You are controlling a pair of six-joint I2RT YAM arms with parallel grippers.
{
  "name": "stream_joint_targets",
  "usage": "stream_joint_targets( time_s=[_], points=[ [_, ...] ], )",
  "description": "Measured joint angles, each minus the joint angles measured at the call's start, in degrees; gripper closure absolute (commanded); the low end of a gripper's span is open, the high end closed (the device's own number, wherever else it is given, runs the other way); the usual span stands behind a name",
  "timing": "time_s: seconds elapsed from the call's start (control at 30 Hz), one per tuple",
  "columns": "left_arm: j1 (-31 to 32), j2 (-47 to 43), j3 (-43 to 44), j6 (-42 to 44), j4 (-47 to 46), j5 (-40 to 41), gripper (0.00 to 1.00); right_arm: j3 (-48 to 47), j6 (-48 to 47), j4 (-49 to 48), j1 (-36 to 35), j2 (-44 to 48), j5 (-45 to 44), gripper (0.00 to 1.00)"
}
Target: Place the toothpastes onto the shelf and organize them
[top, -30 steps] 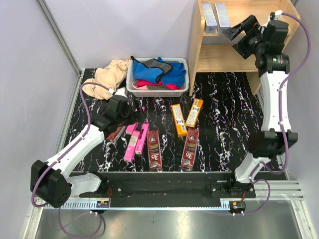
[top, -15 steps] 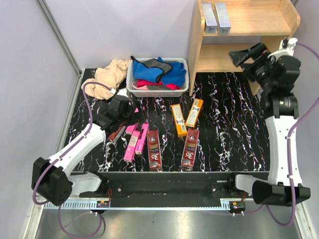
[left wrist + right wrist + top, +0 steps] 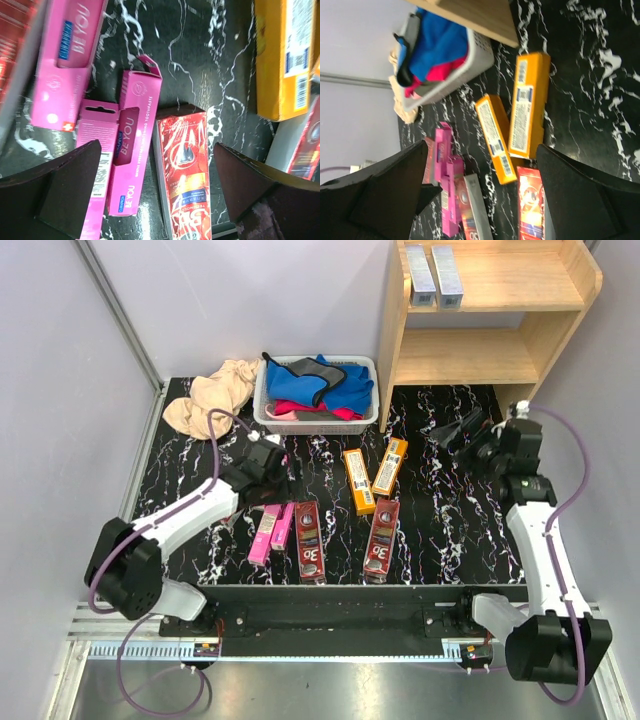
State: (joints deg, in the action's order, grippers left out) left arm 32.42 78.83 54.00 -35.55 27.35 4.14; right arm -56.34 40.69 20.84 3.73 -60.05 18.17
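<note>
Two silver-grey toothpastes [image 3: 421, 274] [image 3: 447, 269] lie side by side on the top tier of the wooden shelf [image 3: 480, 355]. On the black marble table lie two orange boxes [image 3: 358, 480] [image 3: 390, 465], three dark red boxes [image 3: 307, 540] [image 3: 381, 538] and pink boxes [image 3: 266, 533]. My left gripper [image 3: 282, 480] hovers open over a pink box [image 3: 132, 150] and a red box [image 3: 185, 165], holding nothing [image 3: 156, 147]. My right gripper [image 3: 450, 430] hangs open and empty right of the orange boxes [image 3: 527, 112], pointing at them [image 3: 482, 145].
A white basket [image 3: 262, 415] of blue and pink cloths stands at the back of the table, left of the shelf. A beige cloth [image 3: 215, 390] lies beside it at the back left. The shelf's lower tier holds nothing.
My right arm has come down from the shelf's top tier to well above the table's right side. My left gripper has shifted right, over the pink boxes. Both stayed open.
</note>
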Motion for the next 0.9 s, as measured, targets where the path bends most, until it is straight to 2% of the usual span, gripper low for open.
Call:
stream_joint_targets(
  time_s=[0.27,0.7,0.9],
  points=[
    [4.4,7.2,0.1,0.0,0.0,-1.0,0.01,9.0,-0.3,0.1,0.0,2.4,1.5,0.00],
    [8.3,14.5,5.1,0.0,-0.1,-1.3,0.01,10.4,-0.4,-0.1,0.0,3.2,2.4,0.00],
    [9.9,14.8,5.5,-0.3,-0.1,0.8,0.01,10.7,-0.6,-0.1,0.0,3.2,2.5,0.00]
  ],
)
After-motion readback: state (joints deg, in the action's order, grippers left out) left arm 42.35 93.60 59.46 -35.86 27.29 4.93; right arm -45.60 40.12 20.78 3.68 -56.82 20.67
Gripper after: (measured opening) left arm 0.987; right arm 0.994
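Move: The left red toothpaste's middle lies about 13 cm back of the left hand, 4 cm to its right and 9 cm below. At that same depth are the inner pink box, 9 cm back and 1 cm left; the outer pink box, 11 cm back and 6 cm left; and the left orange box, 1 cm back and 13 cm right. From the right hand, that red toothpaste is some 20 cm back, 27 cm left and 24 cm below. Bring the open left gripper about 6 cm right and 5 cm down, easing back a little, off the pink boxes to the far end of the left red toothpaste, yawing some 10 degrees clockwise and letting the left finger bear the inner pink box rightwards. Meanwhile lower the open, empty right gripper about 6 cm and draw it back slightly, high over the table. ##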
